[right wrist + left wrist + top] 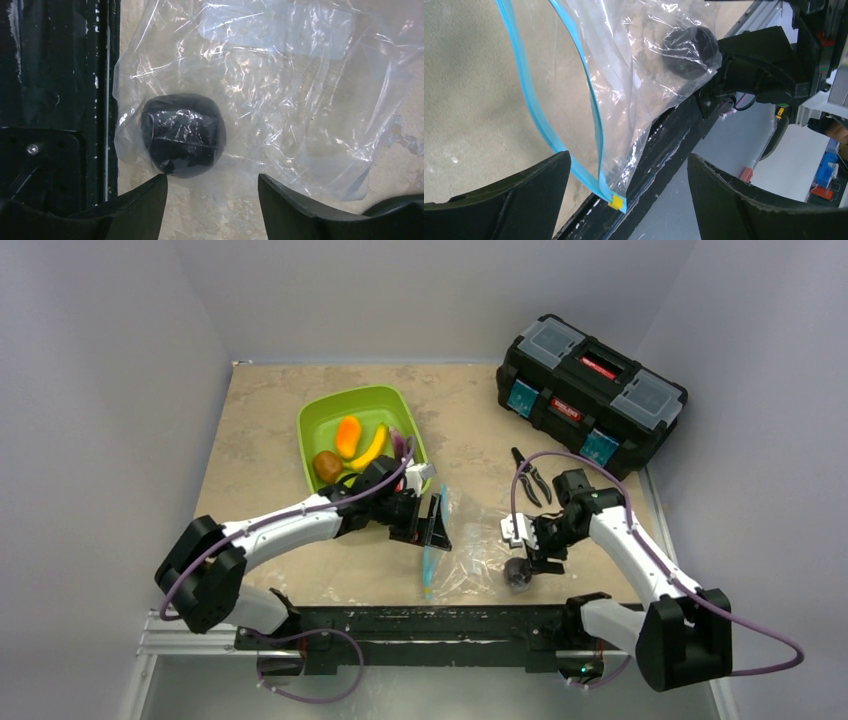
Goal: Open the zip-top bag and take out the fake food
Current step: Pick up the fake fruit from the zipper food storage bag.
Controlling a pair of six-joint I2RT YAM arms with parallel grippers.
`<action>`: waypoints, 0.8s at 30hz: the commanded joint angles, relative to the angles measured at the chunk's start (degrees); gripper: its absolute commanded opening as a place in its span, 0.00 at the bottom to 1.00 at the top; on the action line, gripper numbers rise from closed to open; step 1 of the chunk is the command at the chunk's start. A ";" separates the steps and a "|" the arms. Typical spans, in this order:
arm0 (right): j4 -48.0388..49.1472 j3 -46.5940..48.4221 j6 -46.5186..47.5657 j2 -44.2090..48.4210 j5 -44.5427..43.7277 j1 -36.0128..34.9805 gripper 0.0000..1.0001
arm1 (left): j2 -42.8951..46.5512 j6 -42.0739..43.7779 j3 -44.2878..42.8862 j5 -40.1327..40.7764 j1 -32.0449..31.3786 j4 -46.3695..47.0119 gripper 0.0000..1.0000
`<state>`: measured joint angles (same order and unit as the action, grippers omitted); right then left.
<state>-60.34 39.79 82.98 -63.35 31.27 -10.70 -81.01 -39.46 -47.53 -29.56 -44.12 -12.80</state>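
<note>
The zip-top bag [470, 545] lies with its mouth raised near the table's front edge, its teal zipper strip [531, 100] parted, with a yellow slider [615, 201] at the near end. A dark plum [182, 135] sits inside the bag's closed corner [517, 573]. My left gripper [437, 523] hovers at the bag's mouth, open [629, 157], the zipper corner showing between its fingers untouched. My right gripper [533, 556] is open [211, 182] just short of the plum, its left fingertip [157, 182] nearly at the plastic. Other fake food, an orange piece [347, 436], banana [370, 448] and kiwi [327, 466], lies in the green tray [320, 420].
A black toolbox [590, 390] stands at the back right. Black-handled pliers [530, 478] lie just beyond the right arm. The black mounting rail [420, 625] runs along the near edge, close under the bag's corner [60, 100].
</note>
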 commanded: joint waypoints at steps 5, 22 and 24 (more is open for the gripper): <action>10.40 -3.24 -2.20 -3.52 -1.51 -6.16 0.59 | -6.72 0.37 -4.56 1.57 -0.98 2.78 0.72; 29.13 4.37 -27.31 -12.73 5.72 -4.85 0.00 | -11.39 -4.20 -3.08 -3.92 -0.93 11.74 0.00; 33.18 5.04 -31.88 -12.69 2.65 -1.45 0.00 | -10.84 -5.50 -2.00 -4.47 -0.77 15.79 0.00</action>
<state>-36.91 41.47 62.06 -76.29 35.59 -16.69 -92.71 -41.76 -50.35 -30.68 -44.77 -6.79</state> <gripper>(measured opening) 0.004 0.007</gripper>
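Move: The left hand, open, hangs about 6 cm above the blue strip of the bag's mouth; the yellow slider is some 10 cm back and 3 cm left, and the black fake fruit about 16 cm right and 7 cm back. The right hand, part open, goes for the bag film about 3 cm to its left, 1 cm ahead and 4 cm below; the fruit inside is 3 cm back, 5 cm left and 2 cm below, the pliers roughly 17 cm ahead, 1 cm left. Both hands pinch the bag: the left sinks about 4.5 cm, shuts on the upper layer at the mouth, then rises a little, easing right. The right drops about 3 cm while drifting left, closes on loose film beside the fruit, then draws it forward and left, lifting slightly, about 6 cm forward overall and turning some 10 degrees clockwise. ##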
